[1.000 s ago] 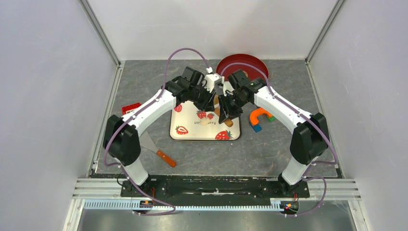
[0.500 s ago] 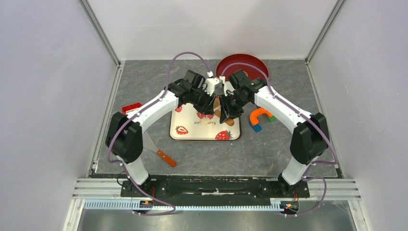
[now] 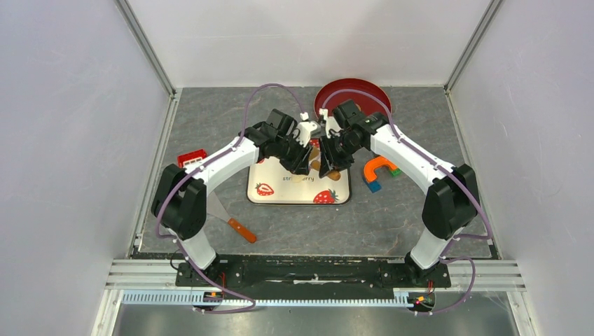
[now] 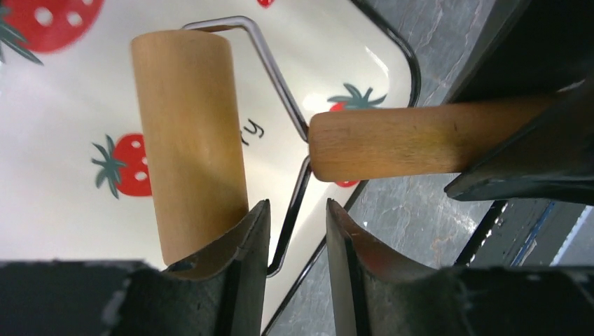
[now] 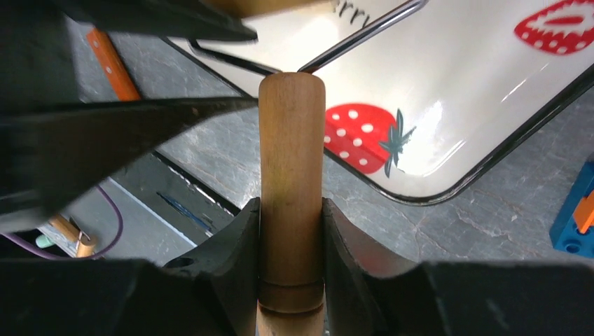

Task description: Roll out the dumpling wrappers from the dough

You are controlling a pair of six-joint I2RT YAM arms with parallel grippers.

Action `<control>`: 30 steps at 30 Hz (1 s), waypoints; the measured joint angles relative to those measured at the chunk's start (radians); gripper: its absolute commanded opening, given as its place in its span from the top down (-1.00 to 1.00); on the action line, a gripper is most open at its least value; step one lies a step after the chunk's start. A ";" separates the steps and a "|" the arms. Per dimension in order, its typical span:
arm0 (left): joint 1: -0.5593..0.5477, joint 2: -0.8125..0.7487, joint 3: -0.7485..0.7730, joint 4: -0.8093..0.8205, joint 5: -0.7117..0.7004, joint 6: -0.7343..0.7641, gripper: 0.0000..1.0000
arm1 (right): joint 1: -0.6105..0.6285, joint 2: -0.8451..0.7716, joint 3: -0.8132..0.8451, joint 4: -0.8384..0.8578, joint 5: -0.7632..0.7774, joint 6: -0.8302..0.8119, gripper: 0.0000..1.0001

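My right gripper (image 5: 291, 204) is shut on the wooden handle (image 5: 291, 175) of a small rolling pin and holds it over the near right part of the strawberry tray (image 3: 277, 194). In the left wrist view the pin's wooden drum (image 4: 189, 140) lies over the tray, joined to the handle (image 4: 413, 140) by a wire frame (image 4: 280, 84). My left gripper (image 4: 294, 234) is open beside the drum, and the thin wire passes through the gap between its jaws untouched. From above, both grippers meet over the tray. A pale piece of dough shows on the tray.
A red plate (image 3: 364, 94) sits at the back right. An orange and blue toy piece (image 3: 378, 169) lies right of the tray. A scraper with an orange handle (image 3: 232, 220) lies near the front left, and a small red object (image 3: 191, 157) lies further left.
My left gripper has slid toward the tray's middle and opened wider. The pale piece seen on the tray earlier is still in view. My right arm has barely moved.
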 measured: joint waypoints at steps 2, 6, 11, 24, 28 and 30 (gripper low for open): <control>0.000 0.000 -0.023 -0.013 -0.003 0.000 0.17 | -0.003 0.000 0.014 0.019 0.001 0.003 1.00; 0.003 -0.002 -0.037 -0.027 -0.006 -0.006 0.13 | -0.004 0.000 0.016 0.048 0.000 0.003 1.00; 0.021 -0.030 -0.049 -0.025 -0.003 -0.006 0.33 | -0.005 0.000 0.016 0.074 -0.013 0.006 1.00; 0.039 -0.039 -0.066 -0.026 0.019 -0.055 0.95 | -0.039 -0.016 -0.005 0.154 -0.048 0.055 -0.18; 0.044 -0.061 -0.094 -0.021 -0.095 -0.143 0.95 | -0.084 -0.052 -0.034 0.196 -0.033 0.144 -0.92; 0.050 -0.089 -0.132 -0.010 -0.144 -0.181 0.95 | -0.120 -0.090 -0.061 0.223 -0.029 0.183 -0.96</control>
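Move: Between the left hand's half-open fingertips lies the near wire arm of the roller's frame, about 1 cm to the left and 1 cm below; the drum sits some 3 cm ahead, 2 cm right and 2 cm lower. The dough is roughly 2 cm back, 2 cm left and 12 cm below. From the right hand, still gripping the handle, the wire arm is about 3 cm ahead, 7 cm left and 3 cm down; the orange arch lies level with it, 15 cm right and 13 cm below. Taking over the roller, the left hand dips slightly back and down, edges left and shuts on the wire arm beside the drum, while the right keeps its handle grip and eases forward and up. Then the right opens wide, letting go, and backs off forward, up and rightward, about 5 cm forward in all; the left carries the roller left, turning some 15 degrees counter-clockwise. ##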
